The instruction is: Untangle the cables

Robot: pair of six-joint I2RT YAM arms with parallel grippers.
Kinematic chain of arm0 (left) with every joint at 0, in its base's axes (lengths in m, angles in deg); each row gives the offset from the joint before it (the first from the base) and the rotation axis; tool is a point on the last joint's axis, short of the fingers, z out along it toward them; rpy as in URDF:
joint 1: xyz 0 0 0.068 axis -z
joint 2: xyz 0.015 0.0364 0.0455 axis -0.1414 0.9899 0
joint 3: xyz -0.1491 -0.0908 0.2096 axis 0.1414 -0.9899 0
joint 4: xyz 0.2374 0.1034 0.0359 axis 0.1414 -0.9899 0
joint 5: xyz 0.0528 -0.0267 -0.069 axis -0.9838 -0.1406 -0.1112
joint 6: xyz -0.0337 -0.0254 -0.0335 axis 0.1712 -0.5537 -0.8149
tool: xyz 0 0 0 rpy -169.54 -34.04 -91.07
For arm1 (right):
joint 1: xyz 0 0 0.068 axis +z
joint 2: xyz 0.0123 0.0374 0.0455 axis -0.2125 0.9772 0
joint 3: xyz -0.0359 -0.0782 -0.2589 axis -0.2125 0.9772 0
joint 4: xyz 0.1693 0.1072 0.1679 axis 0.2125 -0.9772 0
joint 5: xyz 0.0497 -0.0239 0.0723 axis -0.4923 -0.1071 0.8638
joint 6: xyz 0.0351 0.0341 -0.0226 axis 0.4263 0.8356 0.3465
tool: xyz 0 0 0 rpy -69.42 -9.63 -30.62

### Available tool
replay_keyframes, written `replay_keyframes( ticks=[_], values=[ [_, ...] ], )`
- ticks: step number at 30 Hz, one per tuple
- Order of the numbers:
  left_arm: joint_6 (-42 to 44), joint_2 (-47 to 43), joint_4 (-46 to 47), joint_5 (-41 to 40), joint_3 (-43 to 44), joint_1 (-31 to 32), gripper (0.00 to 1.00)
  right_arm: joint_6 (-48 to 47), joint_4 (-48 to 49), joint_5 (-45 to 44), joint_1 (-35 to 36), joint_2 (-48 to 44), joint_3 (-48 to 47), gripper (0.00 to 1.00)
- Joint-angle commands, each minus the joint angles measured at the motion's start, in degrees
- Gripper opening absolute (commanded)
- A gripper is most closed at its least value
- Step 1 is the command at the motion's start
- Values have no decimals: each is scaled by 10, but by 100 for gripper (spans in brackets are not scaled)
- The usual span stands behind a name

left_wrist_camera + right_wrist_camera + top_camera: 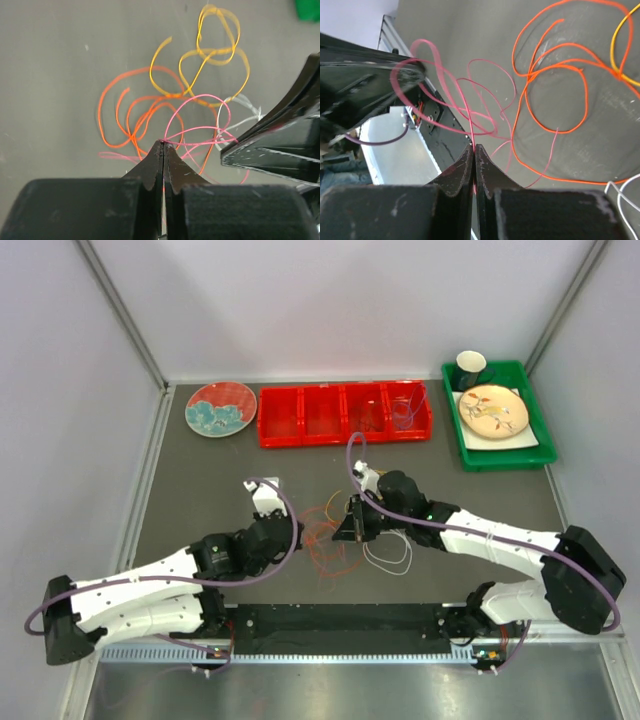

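Observation:
The cables lie in a loose tangle [328, 538] on the dark mat between my two grippers. In the left wrist view an orange cable [131, 116] loops at the left, a yellow one [216, 54] beyond it and a white one [239, 120] at the right. My left gripper [163, 143] is shut on a thin pink-red cable [199, 97], pinched at the fingertips. My right gripper [474, 146] is shut on the same pink-red cable [470, 107], a little above the mat. The two grippers [300, 530] [350, 528] stand close together, and the pink-red loops hang between them.
A red compartment tray [345, 438] stands at the back, with a thin purple loop [404, 408] in its right end cell. A blue patterned plate [220, 408] lies left of it. A green tray [497, 458] at the back right holds a plate [492, 412] and a dark cup [471, 365].

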Motion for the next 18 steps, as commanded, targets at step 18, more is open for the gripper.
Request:
replay_keyframes(
  ticks=[18],
  values=[
    [-4,66,101,82,-41,-8,37,3,146,55,16,24,36,0]
  ],
)
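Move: The pink cable is pinched in both hands, its loose loops hanging between them: their middle is about 5 cm right of the left hand and 2 cm below, and some 3 cm left of the right hand. From the left hand the orange cable lies on the table about 5 cm ahead, 6 cm right and 15 below; the white cable 2 cm ahead, 22 right; the yellow one 20 ahead, 16 right. The left fingers let go of their end of the pink cable, opening about a third of the way, while the right fingers stay shut on theirs. Before and during this the left hand sinks about 4 cm and slides some 3 cm right towards the right gripper, tipping slightly down; the right hand stays nearly in place, drawing back and leftward by only about a centimetre. ##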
